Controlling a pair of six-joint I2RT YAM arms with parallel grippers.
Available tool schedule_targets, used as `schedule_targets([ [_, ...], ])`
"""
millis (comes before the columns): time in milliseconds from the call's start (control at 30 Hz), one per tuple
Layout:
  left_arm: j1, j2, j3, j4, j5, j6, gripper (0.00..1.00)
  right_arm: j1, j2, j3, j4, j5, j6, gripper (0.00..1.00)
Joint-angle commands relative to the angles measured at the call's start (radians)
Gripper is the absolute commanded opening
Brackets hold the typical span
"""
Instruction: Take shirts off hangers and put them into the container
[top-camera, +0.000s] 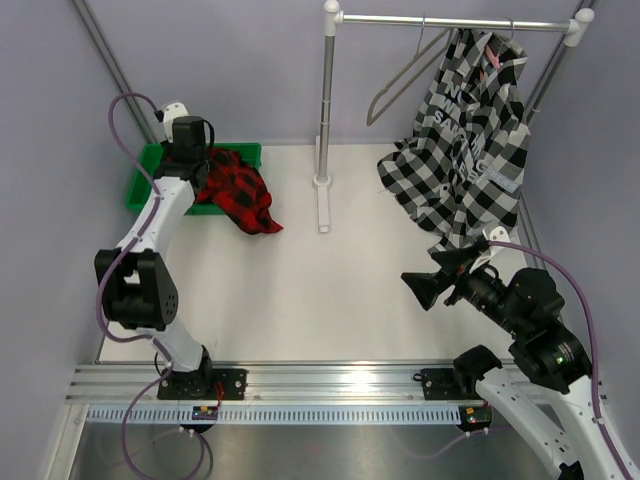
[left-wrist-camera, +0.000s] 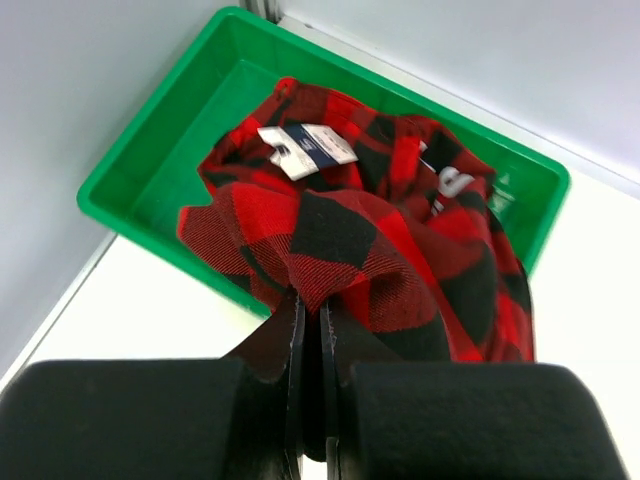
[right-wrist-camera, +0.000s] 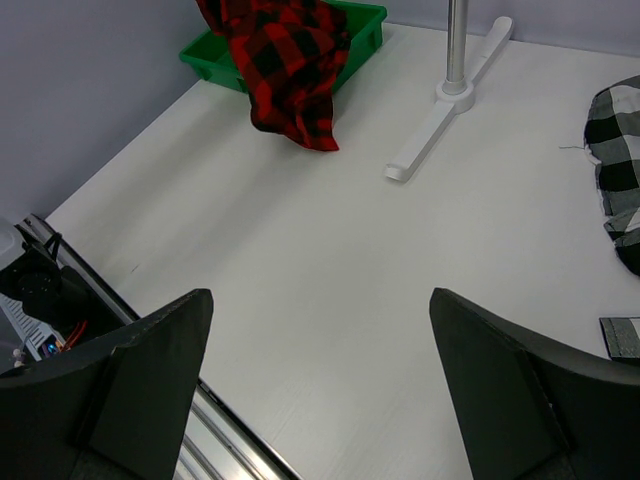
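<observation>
The red-and-black shirt (top-camera: 238, 190) lies bunched in the green container (top-camera: 145, 170) at the back left, and its right part spills over the rim onto the table. My left gripper (left-wrist-camera: 316, 305) is above the container's near rim, shut on a fold of this shirt (left-wrist-camera: 350, 240). The black-and-white shirt (top-camera: 465, 150) hangs from a wire hanger (top-camera: 508, 32) on the rail at the back right, its hem resting on the table. A second hanger (top-camera: 398, 80) hangs bare beside it. My right gripper (top-camera: 432, 275) is open and holds nothing, just below that shirt's hem.
A silver rack rail (top-camera: 450, 20) crosses the back right, on a post (top-camera: 327, 100) with a white foot (top-camera: 323, 205) running toward me. Grey walls close both sides. A slotted metal rail (top-camera: 330, 385) carries the arm bases along the near edge.
</observation>
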Motion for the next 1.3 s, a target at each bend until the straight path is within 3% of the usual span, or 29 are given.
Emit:
schedule_targets([
  [0,0.043,0.084,0.099,0.095,-0.015,0.019,0.0,0.003,0.006,-0.009,0.015,-0.006,-0.011,0.99],
  [400,0.178,0.435,0.321,0.064,0.05,0.01,0.0,0.003,0.064,-0.006,0.018,0.0,-0.023,0.99],
  [633,0.231,0.587,0.421,-0.054,0.103,0.004,0.02,0.003,0.09,-0.004,0.024,0.002,-0.025,0.99],
  [733,0.239,0.624,0.474,-0.082,0.134,-0.001,0.11,0.003,0.092,-0.004,0.022,0.003,-0.026,0.99],
  [867,0.239,0.592,0.451,-0.068,0.155,-0.002,0.32,0.003,0.082,-0.006,0.021,0.005,-0.025,0.99],
  [1000,0.239,0.511,0.44,-0.068,0.171,-0.005,0.57,0.003,0.081,-0.004,0.021,-0.006,-0.025,0.99],
  [1267,0.23,0.288,0.342,-0.057,0.238,-0.05,0.85,0.002,0.041,-0.006,0.027,-0.014,-0.014,1.0],
])
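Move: The green container's middle is about 15 cm ahead of the left hand, some 5 cm to its left and 20 cm below. The held red shirt's loose end trails over the front rim, roughly 16 cm right of the hand and level with it. The rack post's foot stands about 35 cm to its right and 15 cm ahead. From the right hand, the container is some 47 cm ahead, 57 cm left and 25 cm below. Left hand lowers the held shirt some 16 cm, going left and forward into the container, opens, then rises. ##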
